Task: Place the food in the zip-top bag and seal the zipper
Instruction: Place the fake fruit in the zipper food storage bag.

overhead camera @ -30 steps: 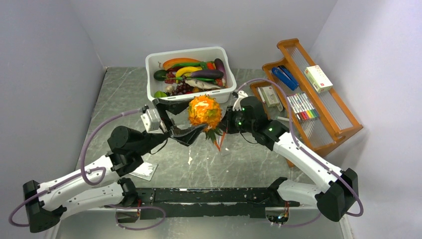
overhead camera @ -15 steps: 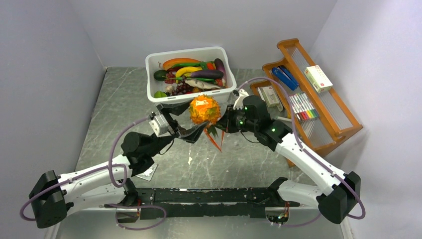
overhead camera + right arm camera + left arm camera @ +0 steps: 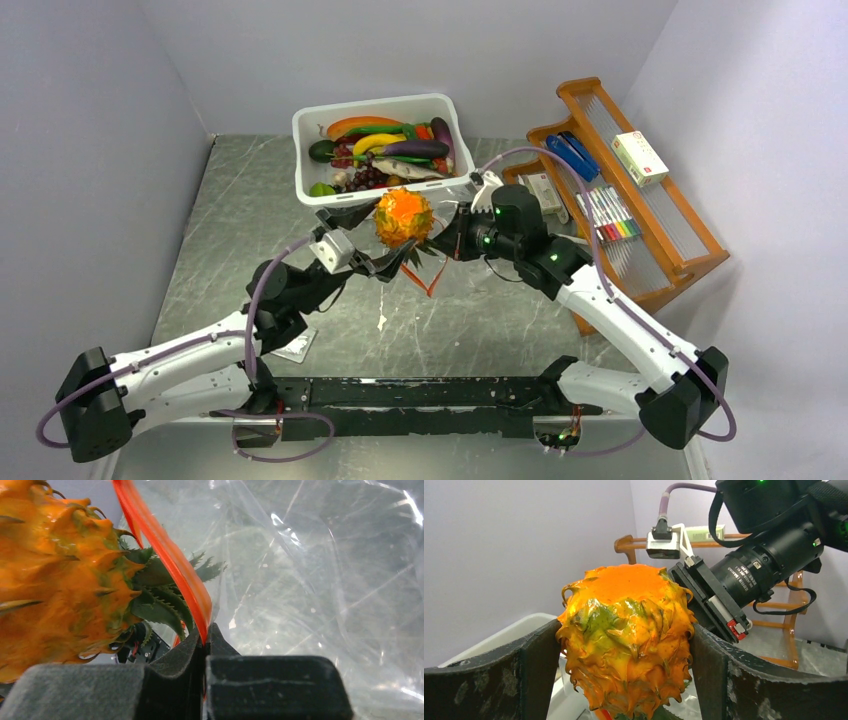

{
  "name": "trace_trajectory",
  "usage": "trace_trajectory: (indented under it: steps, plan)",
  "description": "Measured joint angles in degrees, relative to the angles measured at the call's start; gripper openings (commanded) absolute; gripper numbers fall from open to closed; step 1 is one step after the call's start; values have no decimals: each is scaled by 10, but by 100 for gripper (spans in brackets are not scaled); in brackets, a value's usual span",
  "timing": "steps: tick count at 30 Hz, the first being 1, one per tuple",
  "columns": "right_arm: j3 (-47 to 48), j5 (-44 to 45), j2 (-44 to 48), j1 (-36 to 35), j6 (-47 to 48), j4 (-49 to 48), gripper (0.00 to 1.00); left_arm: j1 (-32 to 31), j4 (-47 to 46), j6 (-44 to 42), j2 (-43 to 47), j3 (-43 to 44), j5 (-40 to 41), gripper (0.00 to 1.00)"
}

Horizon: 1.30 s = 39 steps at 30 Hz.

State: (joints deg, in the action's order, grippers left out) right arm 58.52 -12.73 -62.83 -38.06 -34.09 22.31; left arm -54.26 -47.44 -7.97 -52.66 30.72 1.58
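Observation:
In the top view, an orange toy pineapple [image 3: 403, 217] with green leaves hangs above the table, just in front of the tub. My left gripper [image 3: 385, 240] is shut on it, a finger pressed on each side of its body [image 3: 626, 640]. Its leafy crown points down at the mouth of the clear zip-top bag [image 3: 310, 580]. My right gripper [image 3: 206, 635] is shut on the bag's orange-red zipper [image 3: 165, 550] and holds the bag up off the table. From the top view the zipper [image 3: 432, 280] dangles as a red loop below the right gripper [image 3: 450, 243].
A white tub [image 3: 297, 150] filled with toy fruits and vegetables stands behind the pineapple. A wooden rack [image 3: 690, 250] with markers and boxes stands to the right. A flat white card [image 3: 290, 345] lies near the left arm.
The left arm has carried the pineapple a little farther back and down, toward the tub. The right gripper has slightly raised the bag's mouth.

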Motion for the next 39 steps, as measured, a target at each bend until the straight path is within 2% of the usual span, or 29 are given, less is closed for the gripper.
trace_trajectory:
  steps: [6, 9, 14, 21, 29, 34, 39]
  plan:
    - [9, 3, -6, 0, -16, -8, 0, 2, 59, 3, 5, 8, 4, 23]
    - [14, 0, -7, 0, -28, -28, 0, 10, 71, 35, 20, -9, 6, 24]
    - [7, -27, -10, 0, -59, -76, 0, 27, -50, 123, 65, -116, 3, 24]
    - [-22, -82, -24, 0, -92, -125, 0, 28, -149, 158, 54, -104, -23, 23]
    - [-52, -120, -20, 0, -129, -166, 0, 28, -184, 154, 78, -79, -57, 23]
    - [-73, -150, -18, 0, -163, -209, 0, 28, -222, 137, 70, -105, -64, 22]
    - [-74, -153, -13, 1, -170, -207, 0, 28, -192, 113, 88, -120, -64, 22]
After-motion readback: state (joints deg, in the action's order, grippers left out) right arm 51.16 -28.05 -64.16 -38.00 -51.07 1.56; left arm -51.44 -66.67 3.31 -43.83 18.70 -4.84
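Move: The left hand holds the fake fruit, its middle roughly 2 cm ahead and 3 cm to the right, leaves hanging down; the bag's mouth lies level ahead, about 8 cm right and 12 cm below. The white bin is some 32 cm ahead, 3 cm left and 28 cm below. From the right hand, pinching the bag's rim, the fruit is about 9 cm left, level ahead and 9 cm higher; the mouth is 4 cm left, 2 cm back, 1 cm lower. Left dips, then swings the held fruit up and back-left about 7 cm; right follows leftward, still pinching the bag. ##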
